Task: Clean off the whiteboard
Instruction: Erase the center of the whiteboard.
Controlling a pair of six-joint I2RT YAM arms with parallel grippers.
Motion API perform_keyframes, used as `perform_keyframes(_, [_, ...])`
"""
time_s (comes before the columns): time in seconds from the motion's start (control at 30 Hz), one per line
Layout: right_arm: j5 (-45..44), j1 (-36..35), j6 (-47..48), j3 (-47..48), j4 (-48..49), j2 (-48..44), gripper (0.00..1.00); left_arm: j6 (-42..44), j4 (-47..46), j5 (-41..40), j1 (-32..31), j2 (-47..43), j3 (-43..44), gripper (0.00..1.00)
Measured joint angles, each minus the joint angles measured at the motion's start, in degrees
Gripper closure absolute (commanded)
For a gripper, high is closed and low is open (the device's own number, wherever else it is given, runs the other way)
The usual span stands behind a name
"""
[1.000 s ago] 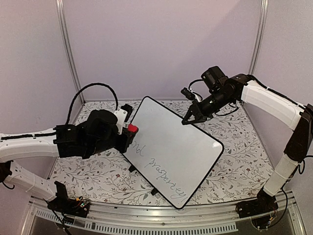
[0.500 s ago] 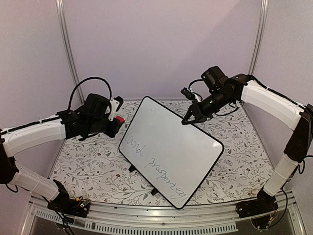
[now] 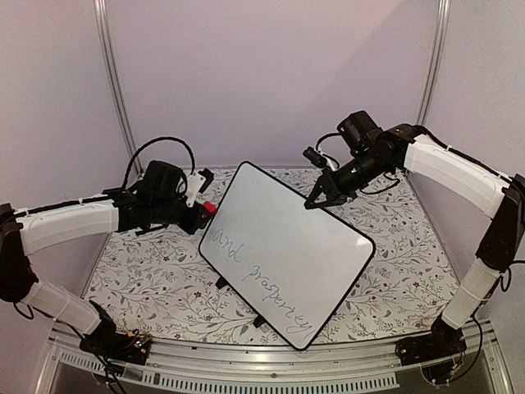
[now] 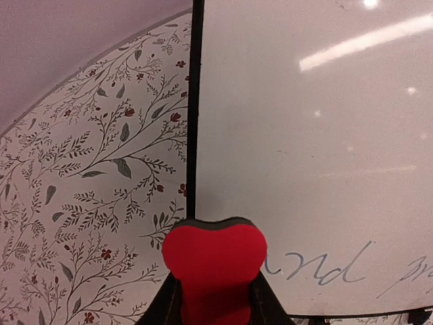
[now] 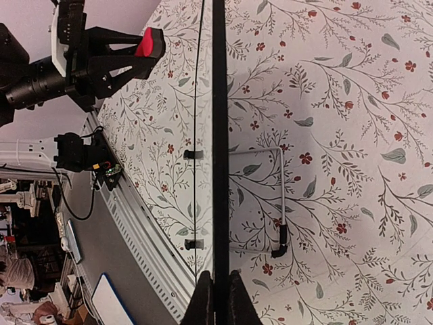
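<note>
The whiteboard (image 3: 287, 246) stands tilted over the floral table, with cursive handwriting (image 3: 262, 279) along its lower left side. My right gripper (image 3: 316, 199) is shut on the board's upper right rim; the right wrist view shows that black rim (image 5: 219, 135) edge-on between the fingers of the right gripper (image 5: 218, 288). My left gripper (image 3: 205, 212) is shut on a small red eraser (image 3: 210, 208) just off the board's left corner. In the left wrist view the eraser (image 4: 214, 261) straddles the board's black rim, with the written "and" (image 4: 318, 271) just to its right on the whiteboard (image 4: 311, 135).
A floral cloth (image 3: 148, 287) covers the table. A metal rail (image 3: 262, 361) runs along the near edge. A wire stand (image 5: 279, 203) lies on the cloth behind the board. Small black feet (image 3: 221, 283) show on the board's lower edge. Enclosure walls close in the sides.
The left gripper with the eraser drew back left off the board's left edge, then edged back toward that corner. The board and right arm have stayed put.
</note>
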State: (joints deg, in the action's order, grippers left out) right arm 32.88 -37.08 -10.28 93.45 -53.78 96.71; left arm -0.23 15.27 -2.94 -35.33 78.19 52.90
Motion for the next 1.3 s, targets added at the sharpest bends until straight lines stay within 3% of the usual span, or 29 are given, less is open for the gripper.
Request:
perform_keyframes(0.37, [0.22,0.02,0.04,0.02,0.24,0.13,1.0,3.93,-2.69,4.07,0.26,1.05,-0.59,1.0])
perform_keyframes(1.3, [0.13,0.04,-0.9,-0.11,-0.13,0.11,1.0,4.61,-2.62,3.78,-0.72,8.02,-2.1,1.0])
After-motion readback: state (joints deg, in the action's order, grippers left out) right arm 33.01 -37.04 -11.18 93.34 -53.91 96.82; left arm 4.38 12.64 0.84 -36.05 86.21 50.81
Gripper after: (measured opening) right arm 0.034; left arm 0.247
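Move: The left hand, still gripping the red eraser, hangs near the whiteboard's left edge. The bare spot just left of "and" is roughly 8 cm below it, 3 cm to its right and 1 cm ahead. The word "and" is about 7 cm to its right, 2 cm back and 10 cm below, and the middle of "prosperity" some 18 cm right, 15 cm back and 13 cm below. From the right hand, that bare spot lies around 23 cm left, 3 cm back and 12 cm lower. The left hand brings the eraser's face into contact with the whiteboard beside the left edge, just short of "and". It first drifts about 1 cm right, then sinks about 6 cm and stays down on the surface, turning slightly clockwise with its grip unchanged. The right hand stays in place, still pinching the board's far edge to hold it up. ##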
